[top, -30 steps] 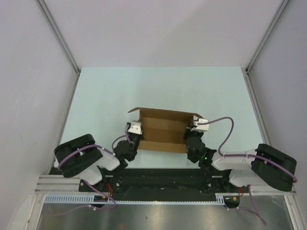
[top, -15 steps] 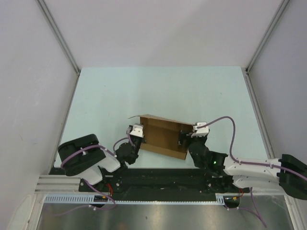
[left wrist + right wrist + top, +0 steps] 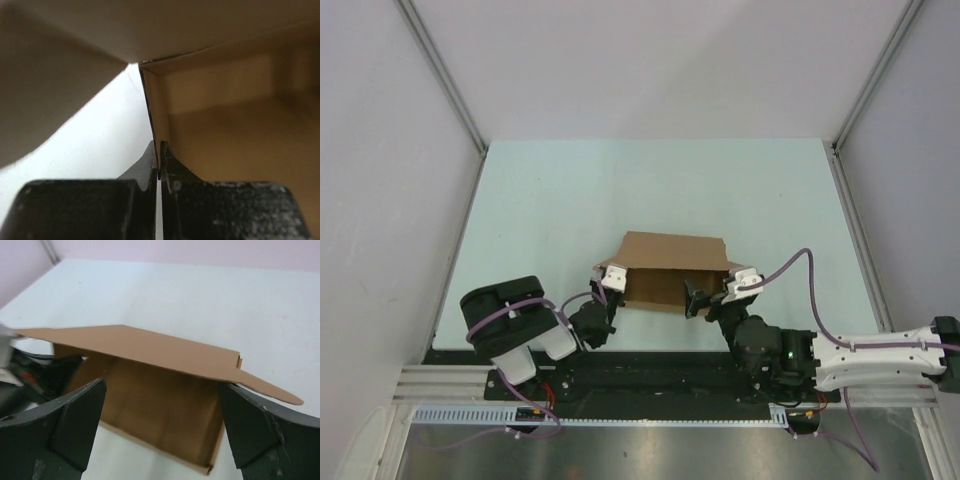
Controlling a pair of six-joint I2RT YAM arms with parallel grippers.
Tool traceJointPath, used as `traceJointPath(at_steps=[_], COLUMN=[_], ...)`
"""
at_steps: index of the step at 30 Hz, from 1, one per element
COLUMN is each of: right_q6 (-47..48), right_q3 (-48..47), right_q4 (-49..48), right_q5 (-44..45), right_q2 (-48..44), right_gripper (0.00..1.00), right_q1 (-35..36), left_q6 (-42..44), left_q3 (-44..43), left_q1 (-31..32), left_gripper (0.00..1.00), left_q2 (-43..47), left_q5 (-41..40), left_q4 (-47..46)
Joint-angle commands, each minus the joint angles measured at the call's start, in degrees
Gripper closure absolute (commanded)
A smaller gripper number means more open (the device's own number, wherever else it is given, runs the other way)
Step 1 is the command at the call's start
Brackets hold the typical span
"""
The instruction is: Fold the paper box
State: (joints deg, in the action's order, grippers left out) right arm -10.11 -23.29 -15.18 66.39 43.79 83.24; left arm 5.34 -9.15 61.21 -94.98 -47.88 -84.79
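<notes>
The paper box [image 3: 675, 262] is a brown cardboard carton near the table's front middle, its big top flap leaning over the open tray. In the left wrist view my left gripper [image 3: 159, 156] is shut on the thin edge of the box's left side wall [image 3: 156, 115], with the tray's inside [image 3: 235, 125] to the right. From above, the left gripper [image 3: 612, 283] sits at the box's left near corner. My right gripper [image 3: 706, 299] stands open just off the right near corner. Its fingers [image 3: 75, 422] straddle the view of the box [image 3: 150, 347] without touching it.
The pale green table [image 3: 570, 190] is walled by white panels at the back and both sides, with metal posts in the corners. The black base rail [image 3: 650, 372] runs along the near edge, both arms folded low over it.
My right gripper has opened, let go of the box's right side and drawn back toward the near edge. The top flap has swung down over the tray. The left gripper kept its grip.
</notes>
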Motion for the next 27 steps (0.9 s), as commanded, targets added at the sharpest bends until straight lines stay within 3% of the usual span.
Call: traceJointPath(at_steps=[1, 2, 7, 9, 11, 12, 13, 15, 16, 17, 20, 23, 27], right_q6=[17.9, 24.89, 42.69, 46.48, 44.58, 37.34, 29.61, 16.67, 7.83, 5.39, -0.16, -2.18, -3.86], right_q3=[-4.57, -5.01, -7.64, -8.35, -9.66, -10.71, -11.94, -15.47, -15.91, -16.08, -16.0, -16.0, -15.56], right_q4=[-14.06, -20.27, -41.8, -44.76, -40.4, -35.58, -19.52, -4.83, 2.71, 4.61, 7.97, 7.97, 7.53], right_q5=[9.28, 10.59, 11.39, 10.96, 9.03, 8.15, 4.57, -2.02, -8.32, -11.08, -21.46, -28.84, -34.91], right_q2=[-0.9, -0.29, 3.31, 4.46, 4.81, 4.29, 3.5, 1.66, 1.48, 1.65, 4.63, 8.67, 13.24], right_gripper=[0.0, 0.0, 0.0, 0.0, 0.0, 0.01, 0.0, 0.1, 0.15, 0.26, 0.44, 0.54, 0.63], right_q1=[8.41, 10.78, 16.6, 16.26, 13.19, 8.91, 6.43, -0.15, -6.8, -10.52, -20.2, -25.65, -27.87], left_q6=[-0.42, -0.6, -2.0, -2.79, -3.67, -3.67, -3.59, -3.32, -3.15, -2.89, -1.66, -0.16, 1.16], left_q3=[-0.25, -0.26, 0.0, 0.44, 0.71, 1.06, 1.24, 1.76, 2.29, 2.64, 3.26, 2.73, 1.24], left_q1=[0.31, 0.31, 0.31, 0.4, 0.49, 0.75, 0.93, 1.37, 1.63, 1.89, 3.65, 5.41, 7.86], left_gripper=[1.0, 1.0, 1.0, 0.98, 0.9, 0.87, 0.84, 0.74, 0.71, 0.69, 0.67, 0.67, 0.67], left_q2=[-2.23, -2.49, -3.55, -3.98, -3.9, -3.55, -3.2, -2.23, -0.92, -0.13, 1.72, 1.64, 0.15], left_q5=[-2.92, -2.92, -3.8, -3.98, -3.98, -3.98, -4.15, -4.15, -4.07, -3.98, -4.42, -5.21, -6.34], left_q4=[-14.08, -14.08, -14.08, -14.08, -14.08, -14.08, -14.08, -14.08, -14.08, -14.08, -14.0, -14.08, -14.08])
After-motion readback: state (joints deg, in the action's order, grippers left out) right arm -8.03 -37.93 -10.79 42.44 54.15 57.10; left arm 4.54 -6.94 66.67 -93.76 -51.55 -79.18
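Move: The lid panel slopes over the box with its middle about 14 cm ahead of the open right hand, 8 cm to its left and 10 cm lower. Its right ear juts out about 9 cm ahead, 5 cm right and 8 cm below that hand; the box's right wall is roughly 8 cm ahead, 2 cm right and 12 cm down. The left hand still pinches the left wall between its pads, with the lid's middle some 6 cm ahead, 13 cm right and 2 cm above. Over the lid's right part the right hand comes in an arc: it rises about 10 cm while backing off 4, tips lifting some 10 degrees, then swings forward about 13 cm and sinks 7, levelling out and closing to under half open. The left hand eases down 2 cm, spreads its fingers to free the left wall, then draws back about 2 cm. ##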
